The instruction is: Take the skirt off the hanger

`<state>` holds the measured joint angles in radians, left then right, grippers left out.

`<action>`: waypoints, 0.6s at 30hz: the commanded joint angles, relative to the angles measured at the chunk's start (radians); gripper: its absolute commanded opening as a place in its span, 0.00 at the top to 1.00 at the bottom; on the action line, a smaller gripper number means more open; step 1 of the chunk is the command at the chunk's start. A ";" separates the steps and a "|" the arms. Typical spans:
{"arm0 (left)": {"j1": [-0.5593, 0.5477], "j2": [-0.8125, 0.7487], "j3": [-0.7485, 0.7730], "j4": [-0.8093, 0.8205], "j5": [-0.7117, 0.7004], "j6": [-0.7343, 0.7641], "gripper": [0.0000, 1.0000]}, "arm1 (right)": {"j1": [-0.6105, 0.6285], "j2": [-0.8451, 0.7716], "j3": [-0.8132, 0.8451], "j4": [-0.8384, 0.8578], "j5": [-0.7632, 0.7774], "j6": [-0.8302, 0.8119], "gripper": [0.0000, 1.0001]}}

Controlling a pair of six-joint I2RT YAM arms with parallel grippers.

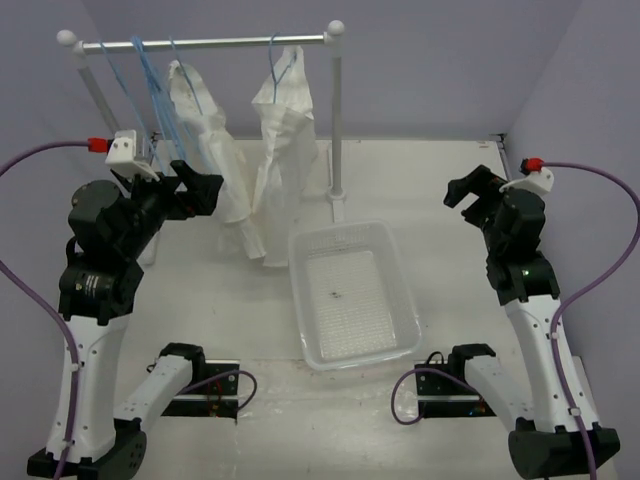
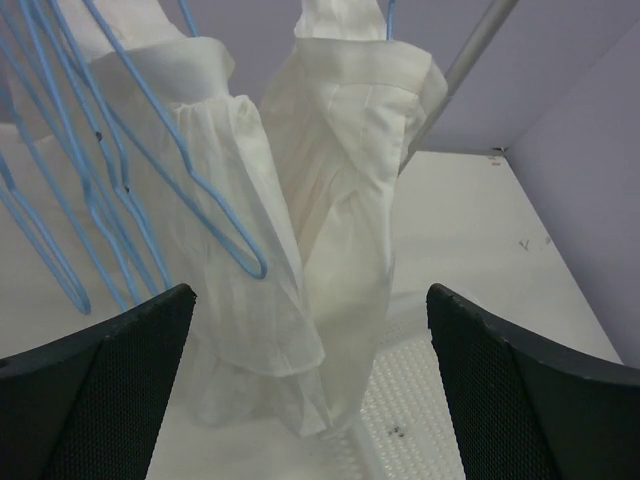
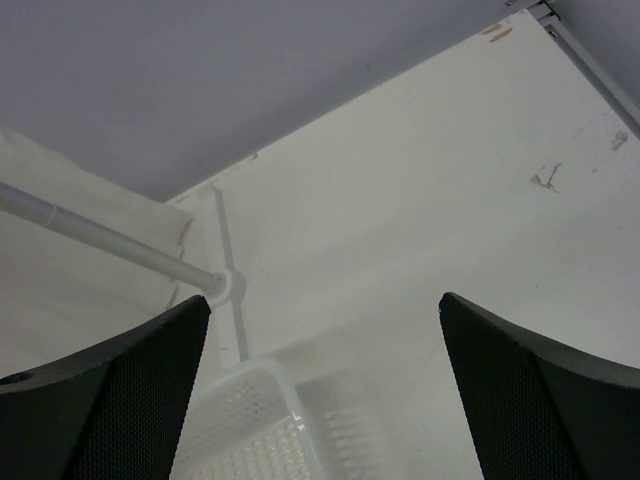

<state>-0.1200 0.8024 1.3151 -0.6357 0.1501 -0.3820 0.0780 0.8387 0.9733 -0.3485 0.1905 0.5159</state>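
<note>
The skirt (image 1: 280, 150), long, plain and wrinkled white, hangs on a blue hanger (image 1: 281, 58) at the right end of the rail (image 1: 230, 42). Its hem reaches the table by the basket's far left corner. It also shows in the left wrist view (image 2: 350, 180). The white tiered garment (image 1: 205, 140) hangs to its left. My left gripper (image 1: 200, 188) is open and empty, raised just left of both garments and facing them (image 2: 310, 300). My right gripper (image 1: 468, 190) is open and empty at the right, far from the rack (image 3: 325, 300).
A clear plastic basket (image 1: 300, 250) stands mid-table in front of the skirt. The rack's right post (image 1: 337, 130) stands behind it. Several empty blue hangers (image 1: 150, 80) hang at the rail's left end, close to my left wrist. Purple walls enclose the table.
</note>
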 commanded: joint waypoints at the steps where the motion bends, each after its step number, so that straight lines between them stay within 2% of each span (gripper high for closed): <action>1: 0.002 0.098 0.064 0.080 0.107 0.000 0.00 | -0.001 -0.003 0.045 0.008 -0.048 -0.020 0.01; 4: -0.003 0.178 0.133 0.162 0.218 -0.014 0.00 | -0.003 -0.010 0.041 0.019 -0.066 -0.039 0.01; 7: -0.064 0.306 0.243 0.203 0.221 -0.025 0.00 | -0.001 -0.015 0.038 0.016 -0.068 -0.039 0.01; 8: -0.102 0.332 0.304 0.205 0.185 -0.017 0.00 | -0.003 -0.016 0.038 0.011 -0.063 -0.036 0.01; 9: -0.191 0.363 0.338 0.203 0.104 0.018 0.00 | -0.001 -0.015 0.041 0.008 -0.063 -0.036 0.01; 11: -0.245 0.458 0.436 0.192 0.057 0.029 0.00 | -0.001 -0.012 0.042 0.005 -0.066 -0.045 0.01; 14: -0.262 0.579 0.547 0.179 0.011 0.048 0.00 | -0.004 -0.010 0.042 -0.001 -0.062 -0.057 0.01; 18: -0.262 0.745 0.680 0.143 -0.208 0.060 0.00 | -0.004 -0.012 0.041 -0.001 -0.065 -0.074 0.01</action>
<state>-0.3847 1.4654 1.9114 -0.4862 0.1230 -0.3553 0.0776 0.8345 0.9741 -0.3481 0.1379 0.4725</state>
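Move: The skirt on the rightmost hanger is the left hand's goal: its waist hangs about 20 cm ahead, 12 cm to the right and some 8 cm higher. The other skirt's waist is roughly 18 cm ahead and 3 cm left, also about 8 cm up; the empty blue hangers dangle nearer, some 10 cm ahead and 7 cm left, 6 cm up. From the right hand, the rightmost skirt's waist lies about 14 cm ahead, 34 cm left and 16 cm up. The left hand, fingers wide open and empty, drives forward past the empty hangers, then swings right across the front of the left skirt while climbing about 8 cm, and ends with a push almost straight forward towards the rightmost skirt's waist, some 13 cm farther out and 12 cm farther right in all. Its fingers turn clockwise by up to about 20 degrees and come back a little at the end, tilting slightly up, and come close to the waist with the skirt not yet between them. ##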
